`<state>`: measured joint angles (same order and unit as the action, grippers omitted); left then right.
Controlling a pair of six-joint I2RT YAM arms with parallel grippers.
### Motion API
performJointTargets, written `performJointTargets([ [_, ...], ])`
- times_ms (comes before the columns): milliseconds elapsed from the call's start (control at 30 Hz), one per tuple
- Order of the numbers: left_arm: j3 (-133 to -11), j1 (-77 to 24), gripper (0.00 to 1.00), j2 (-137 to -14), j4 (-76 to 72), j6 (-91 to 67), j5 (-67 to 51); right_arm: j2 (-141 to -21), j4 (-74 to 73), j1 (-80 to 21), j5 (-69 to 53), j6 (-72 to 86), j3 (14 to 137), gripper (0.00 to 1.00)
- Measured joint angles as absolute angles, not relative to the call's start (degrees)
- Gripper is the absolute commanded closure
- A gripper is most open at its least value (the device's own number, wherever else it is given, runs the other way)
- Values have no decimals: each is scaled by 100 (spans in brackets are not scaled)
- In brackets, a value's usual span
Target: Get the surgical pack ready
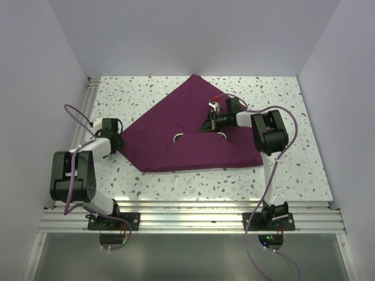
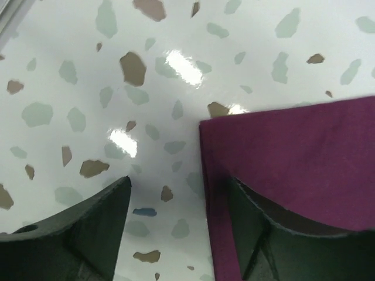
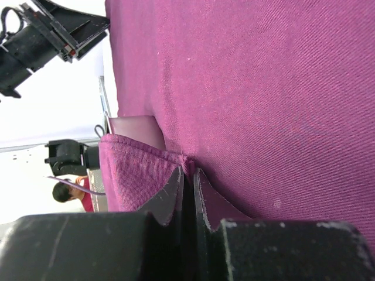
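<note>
The surgical pack (image 1: 170,126) is a plum-purple cloth lying partly folded on the speckled table, with one corner pointing to the back. My left gripper (image 1: 119,140) stands open at the cloth's left corner. In the left wrist view that corner (image 2: 293,152) lies just beyond the fingertips of the left gripper (image 2: 179,190). One finger (image 2: 275,240) is over the cloth and the other is over bare table. My right gripper (image 1: 210,122) sits on the cloth's middle right. It (image 3: 188,172) is shut on a raised hemmed fold of the pack (image 3: 263,88).
Two small white loops (image 1: 179,136) show at the fold line on the cloth. White walls close in the table on the left, back and right. A metal rail (image 1: 187,219) runs along the near edge by the arm bases. Purple cables (image 1: 76,114) hang beside each arm.
</note>
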<state>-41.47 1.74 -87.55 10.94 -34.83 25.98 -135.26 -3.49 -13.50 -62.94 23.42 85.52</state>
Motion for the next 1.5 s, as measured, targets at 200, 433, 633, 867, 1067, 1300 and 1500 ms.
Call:
performJointTargets([
  [200,-4259,283,58,-9032,709,-3391,2274,-13537,-360,-1350,-6298,2362,8562,100],
  [433,-4464,381,65,-9279,508,-3229,2069,-13537,-364,-1350,-6298,2364,8565,100],
  [633,-4814,384,66,-9598,497,-3168,1990,-13537,-364,-1350,-6298,2368,8567,100],
  [867,-4960,392,100,-9738,482,-3068,1944,-13539,-366,-1350,-6298,2383,8569,100],
  [1067,-4783,401,100,-9564,403,-3037,1831,-13544,-368,-1350,-6298,2397,8576,100],
  [1300,-4276,401,100,-8569,561,-3041,1848,-13550,-388,-1350,-6298,2408,8589,100],
  [1500,-4001,399,99,-7660,395,-3041,1798,-13559,-388,-1352,-6298,2438,8595,100],
])
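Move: The purple cloth's left corner lies about 4 cm ahead of the open left hand, 1 cm to its right and 1 cm below. From that hand, the cloth's near corner is roughly 15 cm back and 11 cm right, and the left bit of tray rim showing through is some 3 cm ahead and 29 cm right. From the right hand, already gripping cloth, the left corner is about 43 cm left and 1 cm back. Left hand reaches forward 6 cm, pinches the cloth's left corner, draws back, then lifts it about 6 cm. ##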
